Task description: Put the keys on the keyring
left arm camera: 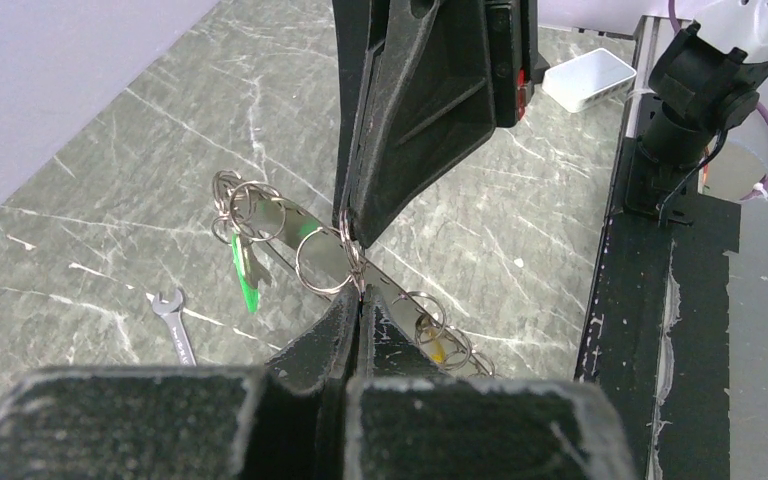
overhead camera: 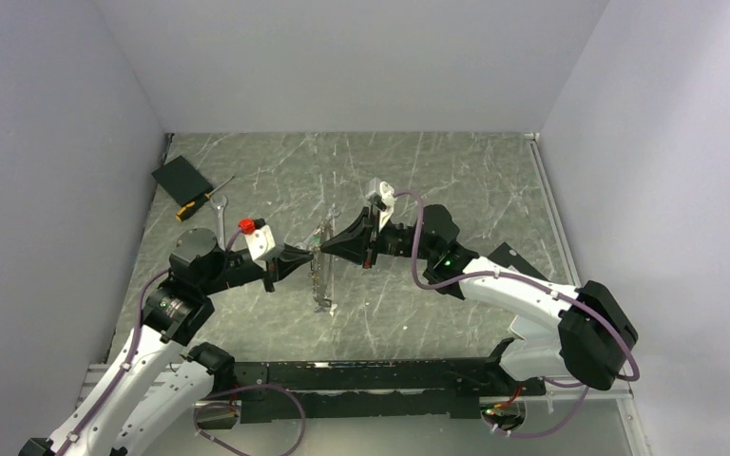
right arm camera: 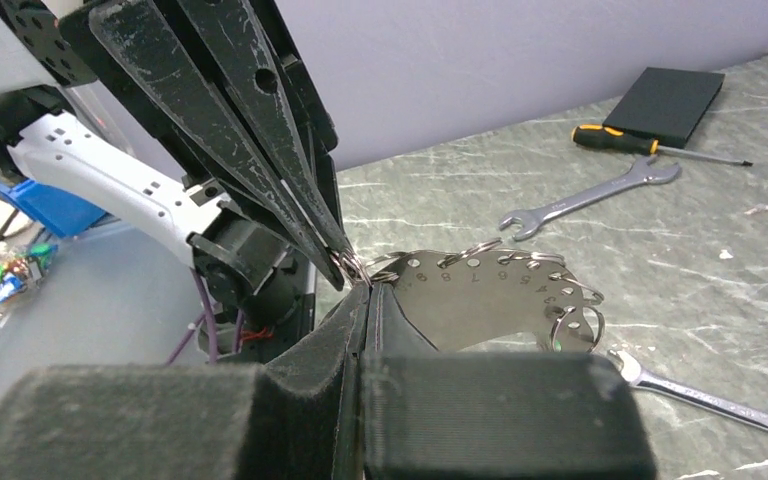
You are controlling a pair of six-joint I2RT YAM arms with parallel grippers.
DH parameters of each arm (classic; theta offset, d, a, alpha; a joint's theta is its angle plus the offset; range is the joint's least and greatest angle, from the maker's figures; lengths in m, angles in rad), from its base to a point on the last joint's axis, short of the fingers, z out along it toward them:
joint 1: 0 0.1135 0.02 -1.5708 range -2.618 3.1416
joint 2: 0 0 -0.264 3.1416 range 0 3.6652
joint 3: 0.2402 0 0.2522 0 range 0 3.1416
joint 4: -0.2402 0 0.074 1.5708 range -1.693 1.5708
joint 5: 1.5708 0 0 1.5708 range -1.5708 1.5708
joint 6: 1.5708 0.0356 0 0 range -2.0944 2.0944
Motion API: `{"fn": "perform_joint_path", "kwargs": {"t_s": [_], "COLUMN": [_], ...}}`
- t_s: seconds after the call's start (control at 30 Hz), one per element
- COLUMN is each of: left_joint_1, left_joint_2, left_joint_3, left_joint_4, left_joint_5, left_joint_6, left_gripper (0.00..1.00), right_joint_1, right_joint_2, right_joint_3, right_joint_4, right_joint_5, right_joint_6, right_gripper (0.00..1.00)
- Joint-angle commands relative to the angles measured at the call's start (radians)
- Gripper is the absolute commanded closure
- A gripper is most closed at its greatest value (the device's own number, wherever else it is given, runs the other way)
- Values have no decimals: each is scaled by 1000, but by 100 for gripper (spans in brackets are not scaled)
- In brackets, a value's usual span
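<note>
The keyring (left arm camera: 400, 300) is a silvery curved plate with numbered holes (right arm camera: 480, 295) that carries several split rings. It hangs on edge above the table (overhead camera: 321, 271). From its rings hang a green key (left arm camera: 248, 280) and a yellow key (left arm camera: 438, 350). My left gripper (left arm camera: 358, 293) and right gripper (right arm camera: 365, 290) meet tip to tip at one ring (left arm camera: 322, 258) on the plate's edge. Both are shut and pinch the ring wire. In the top view the left gripper (overhead camera: 310, 253) comes from the left and the right gripper (overhead camera: 325, 247) from the right.
Two silver spanners lie on the table, one (right arm camera: 585, 195) near a yellow-handled screwdriver (right arm camera: 650, 145) and a black pad (right arm camera: 675, 100), the other (right arm camera: 710, 400) just past the plate. A white box (left arm camera: 588, 78) sits by the black base rail (left arm camera: 660, 300).
</note>
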Motion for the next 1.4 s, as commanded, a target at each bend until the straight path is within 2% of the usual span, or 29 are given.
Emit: {"fn": "perform_joint_path", "kwargs": {"t_s": [0.0,0.4,0.67,1.07,1.17,1.3,1.37], "left_joint_1": [-3,-2,-4,-5,-5,-5,-5], "left_joint_2": [12,-70,-101,-151,-168,-174,-178], "left_joint_3": [25,-75,-147,-250,-267,-275,-265], "left_joint_4": [-23,106,173,272,285,289,255], "left_joint_5": [21,-40,-116,-84,-86,-61,-18], "left_joint_6": [7,28,67,175,191,194,222], "left_gripper": [100,100,100,99,87,59,49], "right_joint_1": [-9,-9,-8,-8,-9,-9,-9], "right_joint_2": [-11,27,79,158,157,151,149], "right_joint_3": [91,193,312,384,384,385,385], "right_joint_4": [65,-180,-427,-521,-530,-541,-548], "right_joint_5": [64,94,78,30,41,55,59], "right_joint_6": [47,69,71,159,155,132,114], "right_gripper": [100,100,100,100,100,100,100]}}
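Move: Just behind and below the left fingertips, about 2 cm back, 1 cm to their right and 5 cm down, lies the middle of the metal keyring plate. The green key hangs some 6 cm ahead, 3 cm right and 3 cm below the left hand; the yellow key about 4 cm back, 2 cm right and 5 cm below. From the right hand, the plate's middle is about 2 cm back, 1 cm left and 6 cm below. Carrying the ringed plate together, both hands ease forward and left about 2 cm, then sink some 4 cm. The right keeps its pinch on a ring while rolling about 25 degrees and tipping its fingers down; the left rolls some 15 degrees, then opens its fingers almost halfway at the end, letting go of the ring and key it held, and starts to draw back slightly. ##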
